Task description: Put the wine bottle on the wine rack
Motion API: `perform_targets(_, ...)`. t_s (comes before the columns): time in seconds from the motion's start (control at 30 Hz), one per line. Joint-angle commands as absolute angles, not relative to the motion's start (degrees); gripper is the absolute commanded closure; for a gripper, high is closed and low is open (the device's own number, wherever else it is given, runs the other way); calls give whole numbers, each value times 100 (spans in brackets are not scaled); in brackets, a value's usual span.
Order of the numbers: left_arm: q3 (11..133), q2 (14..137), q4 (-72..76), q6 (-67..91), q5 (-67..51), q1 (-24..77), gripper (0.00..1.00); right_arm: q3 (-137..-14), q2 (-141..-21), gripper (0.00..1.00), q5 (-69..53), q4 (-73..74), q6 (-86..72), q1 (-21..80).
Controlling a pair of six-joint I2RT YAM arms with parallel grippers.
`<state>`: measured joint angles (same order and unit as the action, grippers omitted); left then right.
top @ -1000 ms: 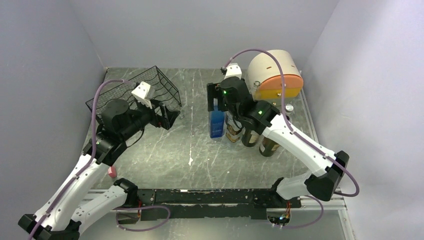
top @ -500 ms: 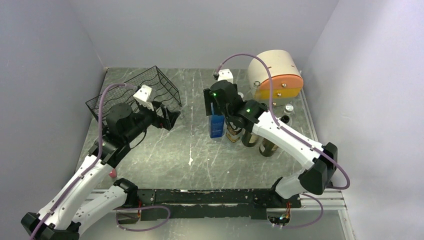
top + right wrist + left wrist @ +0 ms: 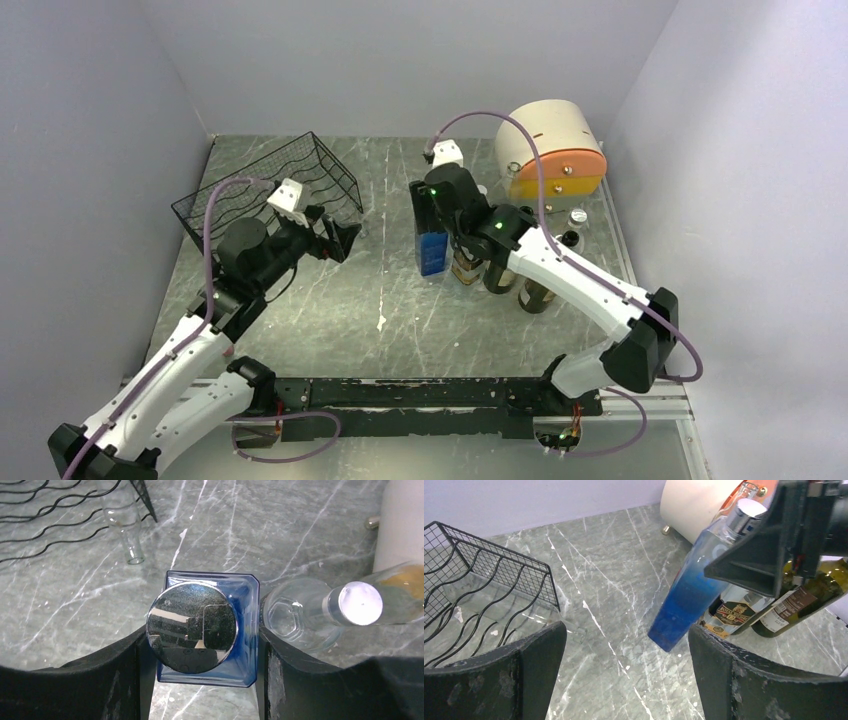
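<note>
A blue square bottle (image 3: 433,250) (image 3: 681,607) with a chrome cap (image 3: 191,627) stands upright at the left end of a cluster of bottles. My right gripper (image 3: 431,213) (image 3: 203,647) comes down over its top, and both fingers press the glass sides just under the cap. A dark green wine bottle (image 3: 811,592) (image 3: 500,272) stands in the same cluster. The black wire wine rack (image 3: 270,185) (image 3: 479,590) (image 3: 45,515) sits at the back left. Beside it, my left gripper (image 3: 338,236) (image 3: 626,629) hovers open and empty, facing the bottles.
A clear glass bottle (image 3: 129,537) (image 3: 541,617) lies at the rack's edge, neck outward. A clear bottle with a silver cap (image 3: 312,612), a whisky bottle (image 3: 734,612) and another dark bottle (image 3: 540,292) crowd the blue one. A cream-and-orange drum box (image 3: 552,148) stands behind.
My right gripper came down over the blue bottle and its fingers closed in onto the bottle's sides. The left arm drifted slightly forward, still open.
</note>
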<state>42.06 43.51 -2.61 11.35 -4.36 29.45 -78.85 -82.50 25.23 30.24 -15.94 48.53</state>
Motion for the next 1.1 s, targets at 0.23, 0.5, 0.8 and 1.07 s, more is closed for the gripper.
perform_targets(0.23, 3203, 4674, 1591, 1304, -1515, 3009, 5, -7413, -7237, 86, 965, 1933, -1638, 4848)
perform_targets(0.5, 2561, 5073, 2724, 1023, -1795, 3353, 4, -7216, -6926, 88, 715, 1272, -2328, 4846)
perform_targets(0.8, 2594, 5625, 2699, 308, -2298, 3554, 5, -7059, -6624, 90, 537, 781, -2554, 4848)
perform_targets(1.07, 2699, 6089, 3256, 54, -2158, 3593, 5, -7016, -6495, 90, 258, 597, -2594, 4849)
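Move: The blue bottle, which my right hand already holds near the neck, has its middle about 17 cm to my left hand's right, 5 cm ahead and 12 cm lower; that is straight below my right hand, some 7 cm down. The whisky bottle stands 8 cm to the right of the blue one, level with it. The wine rack's middle lies about 20 cm left and 16 cm ahead of my left hand, some 37 cm left and 11 cm ahead of my right. Keeping its grip, my right hand draws the blue bottle back about 5 cm and a little left, then lifts it some 6 cm, rolling some 25 degrees so the base swings left towards my other hand. Meanwhile my left hand sinks about 11 cm and goes 8 cm right towards the bottle's lower end, turning clockwise, fingers still wide open. ##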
